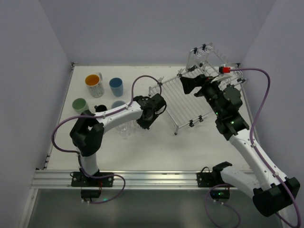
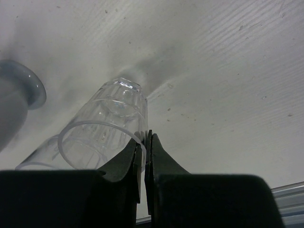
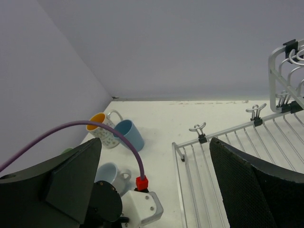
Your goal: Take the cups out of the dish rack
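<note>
My left gripper (image 2: 145, 138) is shut on the rim of a clear glass (image 2: 107, 128), which stands over the white table. In the top view that gripper (image 1: 141, 123) and glass (image 1: 124, 129) are left of the dish rack (image 1: 183, 102). A second clear rim (image 2: 33, 163) shows beside the glass. My right gripper (image 1: 189, 85) hangs open above the rack's flat section (image 3: 223, 156), with nothing between its fingers (image 3: 256, 185). On the table at the left stand the white mug with orange inside (image 1: 93, 84), a blue cup (image 1: 116, 86), a pale green cup (image 1: 80, 105) and a light blue mug (image 1: 118, 105).
The rack's raised slotted back (image 1: 209, 54) stands at the far right by the wall. A dark cup (image 1: 99, 108) sits partly hidden behind the left forearm. White walls close the left, back and right sides. A metal rail (image 1: 156, 178) runs along the near edge.
</note>
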`<act>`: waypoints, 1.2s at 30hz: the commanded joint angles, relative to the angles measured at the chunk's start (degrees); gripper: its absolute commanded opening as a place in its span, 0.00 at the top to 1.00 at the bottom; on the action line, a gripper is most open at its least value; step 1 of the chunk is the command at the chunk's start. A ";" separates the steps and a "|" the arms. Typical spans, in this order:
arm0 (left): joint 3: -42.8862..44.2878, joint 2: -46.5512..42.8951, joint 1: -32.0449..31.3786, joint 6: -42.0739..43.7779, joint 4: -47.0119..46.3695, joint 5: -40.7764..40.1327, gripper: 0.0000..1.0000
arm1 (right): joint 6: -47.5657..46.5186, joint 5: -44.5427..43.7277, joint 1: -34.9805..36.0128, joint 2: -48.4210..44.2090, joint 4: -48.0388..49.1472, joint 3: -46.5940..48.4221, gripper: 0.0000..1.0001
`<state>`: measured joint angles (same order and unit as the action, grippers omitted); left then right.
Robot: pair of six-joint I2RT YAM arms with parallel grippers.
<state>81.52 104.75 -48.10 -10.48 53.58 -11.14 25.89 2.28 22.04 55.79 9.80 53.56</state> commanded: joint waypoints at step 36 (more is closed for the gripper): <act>1.02 -25.98 -0.24 0.81 -24.13 -16.90 0.00 | 0.04 -12.20 -0.33 -18.95 1.71 -4.96 0.01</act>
<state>81.78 85.14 -48.14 -9.87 38.57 -21.28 26.11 -4.03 22.04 39.86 9.89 48.99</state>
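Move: The clear cup pinched at its rim by the left hand stands about 3 cm to that hand's left, 1 cm ahead, its middle some 4 cm lower. The other clear cup is roughly 9 cm to the left, level fore-and-aft; the grey-blue handled cup about 11 cm left and 7 cm ahead; the rack's near leg some 14 cm right and 2 cm back. From the right hand, the pinched cup lies around 20 cm left, 8 cm back and 33 cm below. The clear cup is let go on the table: the left hand eases down and to the right by roughly 1.5 cm each as its fingers open slowly, then fully, off the rim. It then climbs quickly some 15 cm above its starting height, drifting 5 cm forward, fingertips swinging forward and right. The empty, open right hand backs away from the rack, also moving right and up. ##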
